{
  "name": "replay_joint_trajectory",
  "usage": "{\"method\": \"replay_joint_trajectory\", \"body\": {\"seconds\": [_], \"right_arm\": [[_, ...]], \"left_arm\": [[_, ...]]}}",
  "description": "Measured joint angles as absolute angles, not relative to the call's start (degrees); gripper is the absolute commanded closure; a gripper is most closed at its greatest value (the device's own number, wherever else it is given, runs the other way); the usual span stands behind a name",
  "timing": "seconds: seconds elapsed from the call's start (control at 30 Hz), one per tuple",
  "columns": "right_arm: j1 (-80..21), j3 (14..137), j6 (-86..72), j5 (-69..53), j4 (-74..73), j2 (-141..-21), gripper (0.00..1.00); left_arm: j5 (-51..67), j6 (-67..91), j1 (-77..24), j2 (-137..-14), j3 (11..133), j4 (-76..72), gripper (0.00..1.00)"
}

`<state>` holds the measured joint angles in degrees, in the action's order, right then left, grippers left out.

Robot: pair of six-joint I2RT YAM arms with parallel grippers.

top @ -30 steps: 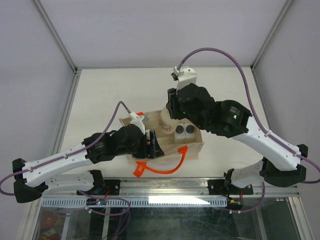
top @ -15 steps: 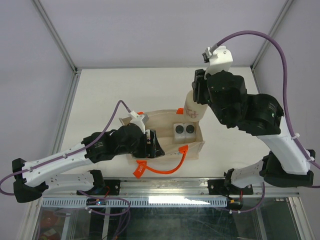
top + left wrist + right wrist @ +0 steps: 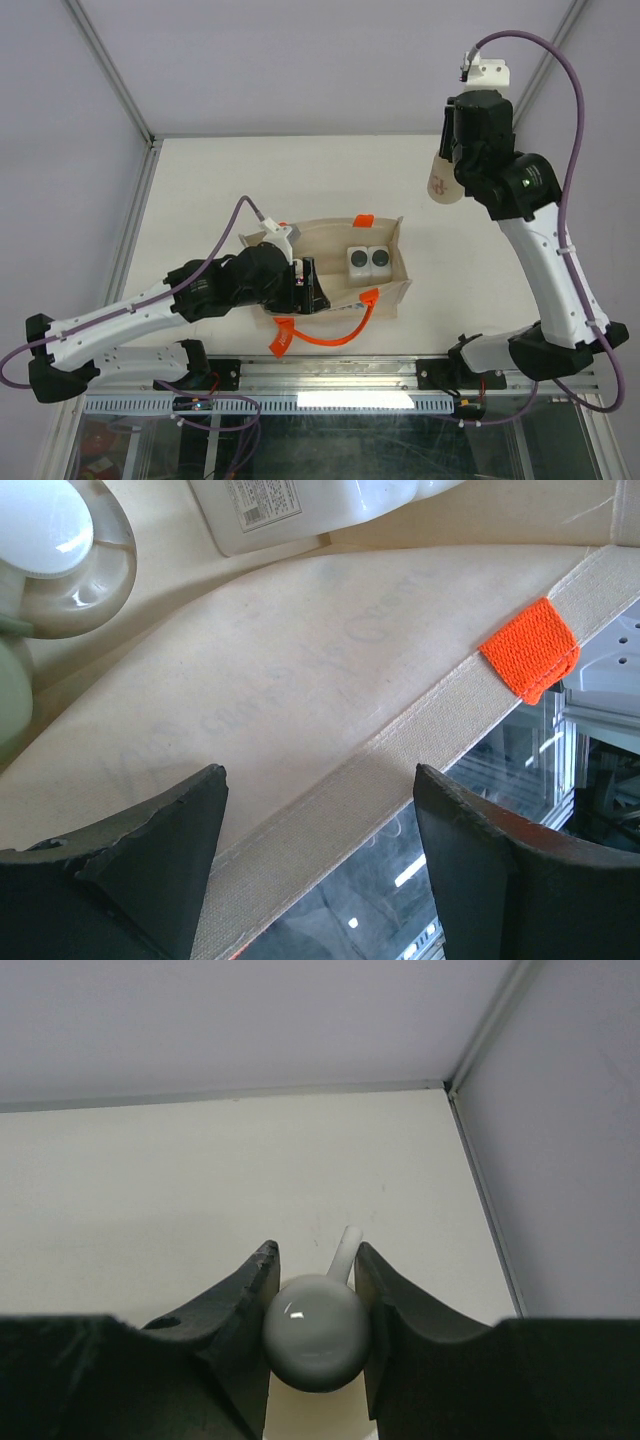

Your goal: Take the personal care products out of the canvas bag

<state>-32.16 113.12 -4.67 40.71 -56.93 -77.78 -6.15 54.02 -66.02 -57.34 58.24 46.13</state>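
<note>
The canvas bag [image 3: 388, 297] stands open at the table's near middle, and its beige inner wall [image 3: 300, 680] fills the left wrist view. Two white square dark-capped bottles [image 3: 368, 260] stand side by side inside it. My right gripper [image 3: 452, 160] hangs high over the far right of the table. It is shut on the round cap [image 3: 316, 1332] of the cream bottle with pink print [image 3: 441, 182], whose nozzle [image 3: 346, 1252] pokes out between the fingers. My left gripper [image 3: 320, 775] is open, its fingers either side of the bag's near rim band, not pinching it.
An orange handle [image 3: 325, 336] droops from the bag over the table's near edge. An orange tab [image 3: 530, 648] sits on the rim band. A white labelled bottle [image 3: 270, 510] and a round pale cap [image 3: 45, 525] lie inside the bag. Walls and frame posts close off the far right corner [image 3: 447, 1085].
My right arm has lifted the cream bottle out of the bag and carried it up towards the far right. The left gripper has stayed at the rim and widened a little.
</note>
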Motion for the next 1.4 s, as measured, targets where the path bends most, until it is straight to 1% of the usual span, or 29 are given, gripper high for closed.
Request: {"method": "replay_joint_trajectory", "body": {"seconds": [0.27, 0.43, 0.53, 0.8, 1.03, 1.37, 1.4], "right_arm": [[-16.12, 92.33, -4.8, 27.31, -43.64, -77.76, 1.0], [-10.09, 81.43, -4.93, 21.32, -35.55, -77.76, 1.0], [-7.94, 77.21, -5.28, 18.5, -31.03, -77.95, 1.0], [-6.61, 75.92, -5.56, 14.2, -20.58, -84.31, 1.0], [-6.52, 74.61, -4.19, 11.84, -15.27, -89.8, 1.0], [-6.35, 70.41, -2.39, 10.35, -12.82, -91.85, 1.0], [-6.35, 69.95, -2.37, 10.24, -12.51, -91.85, 0.88]], "left_arm": [[-8.1, 50.78, -66.02, -58.81, 61.3, 50.02, 0.2], [-9.17, 48.51, -66.02, -59.27, 62.24, 52.45, 0.18], [-9.43, 47.37, -66.02, -59.18, 62.28, 53.41, 0.16], [-12.71, 46.39, -66.02, -56.95, 62.46, 54.81, 0.15], [-16.51, 44.77, -66.02, -57.98, 66.59, 56.01, 0.14], [-21.69, 41.91, -66.02, -61.04, 77.49, 58.63, 0.01], [-22.57, 41.93, -66.02, -60.95, 78.48, 59.02, 0.01]]}}
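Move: The right hand holds the pump bottle; its table spot, beyond the bag's right side, lies about 14 cm ahead, 5 cm right and 44 cm down. From this hand the bag's middle is 9 cm back, 21 cm left; the twin white bottles inside are 7 cm back, 10 cm left. From the left hand, the clear bottle is some 9 cm ahead, 6 cm left and 13 cm below, the green jar 7 cm ahead, 12 cm left. Bring the right gripper down about 28 cm and 14 cm forward, edging right, keeping its grip on the pump and tipping the fingers some 15 degrees further down, to lower the pump bottle towards the clear table. Meanwhile slide the left gripper 3 cm left at the bag's front rim, then lift it 8 cm and forward over the bag's inside, off the rim, opening wider and levelling the fingers somewhat. ##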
